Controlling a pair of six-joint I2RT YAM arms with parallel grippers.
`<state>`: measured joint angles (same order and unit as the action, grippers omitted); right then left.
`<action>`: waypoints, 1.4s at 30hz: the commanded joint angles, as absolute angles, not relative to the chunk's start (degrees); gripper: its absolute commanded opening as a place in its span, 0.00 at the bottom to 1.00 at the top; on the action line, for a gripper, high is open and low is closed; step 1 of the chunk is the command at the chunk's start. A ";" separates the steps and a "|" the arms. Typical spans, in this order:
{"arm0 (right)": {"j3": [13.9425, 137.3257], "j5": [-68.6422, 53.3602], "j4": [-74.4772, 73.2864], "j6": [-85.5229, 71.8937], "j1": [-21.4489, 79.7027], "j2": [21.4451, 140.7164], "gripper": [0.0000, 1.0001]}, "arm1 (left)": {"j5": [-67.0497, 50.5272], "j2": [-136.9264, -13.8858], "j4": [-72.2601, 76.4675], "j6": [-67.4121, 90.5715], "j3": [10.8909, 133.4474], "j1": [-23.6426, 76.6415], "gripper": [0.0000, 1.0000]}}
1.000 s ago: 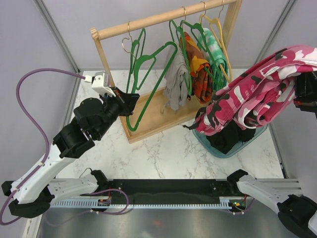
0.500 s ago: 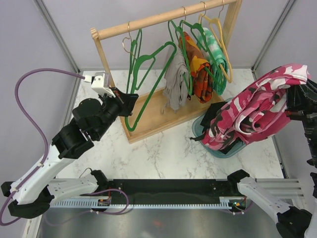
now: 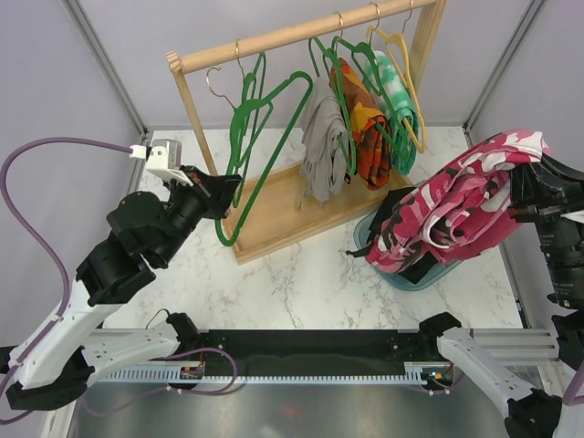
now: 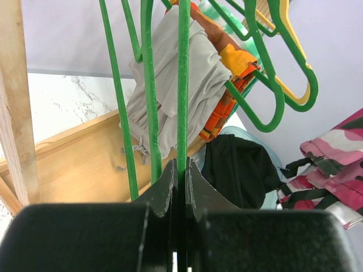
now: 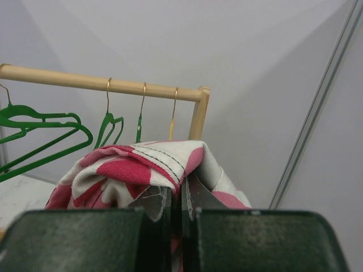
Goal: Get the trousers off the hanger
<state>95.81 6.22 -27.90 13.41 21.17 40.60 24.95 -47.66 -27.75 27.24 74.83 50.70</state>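
My left gripper (image 3: pixel 224 196) (image 4: pixel 181 170) is shut on a shoulder arm of an empty green hanger (image 3: pixel 260 137) (image 4: pixel 182 85) at the left of the wooden rack (image 3: pixel 292 35). At the far right, my right gripper (image 3: pixel 525 196) (image 5: pixel 181 190) is shut on the pink-white-dark camouflage trousers (image 3: pixel 456 205) (image 5: pixel 130 170), which droop over the teal basket (image 3: pixel 401 278). Black trousers (image 3: pixel 420 265) (image 4: pixel 238 170) lie in that basket. Grey trousers (image 3: pixel 324 151) (image 4: pixel 170 96), orange-patterned trousers (image 3: pixel 370 137) and green-white trousers (image 3: pixel 397 100) hang on hangers on the rack.
The rack's wooden base (image 3: pixel 274 219) stands on the marble table. A second empty green hanger (image 3: pixel 246 100) hangs beside the held one. A yellow hanger (image 3: pixel 411 82) hangs at the rail's right end. Grey walls close in on both sides.
The right gripper has brought the camouflage trousers down and nearer, over the basket. The left gripper has shifted left and drawn the green hanger's lower end with it.
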 commanded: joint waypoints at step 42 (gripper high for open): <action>74.10 16.43 -18.54 6.33 13.27 31.55 0.00 | 24.61 -47.20 -26.63 19.86 78.57 50.54 0.02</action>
<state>74.06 14.28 -27.92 8.38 13.58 32.34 24.88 -47.16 -28.64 22.13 76.16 50.70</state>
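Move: The blue bin I am taking the pink camouflage trousers to is about 12 cm ahead of my right hand, 5 cm to its left and some 54 cm below; the black trousers lie in it. The mint trousers hang on the rack roughly 30 cm ahead, 8 cm left and 28 cm lower than my right hand. From my left hand the bin is about 40 cm to the right, 5 cm farther out and 38 cm below. I sink my right hand towards the blue bin by about 12 cm, easing some 4 cm forward and a little right as I go, and lower the pink trousers still pinched in its shut fingers. Meanwhile its upward-pointing fingers tip down and swing clockwise, each nearly 15 degrees. My left hand stays by the rack and keeps its grip on the emptied green hanger. ##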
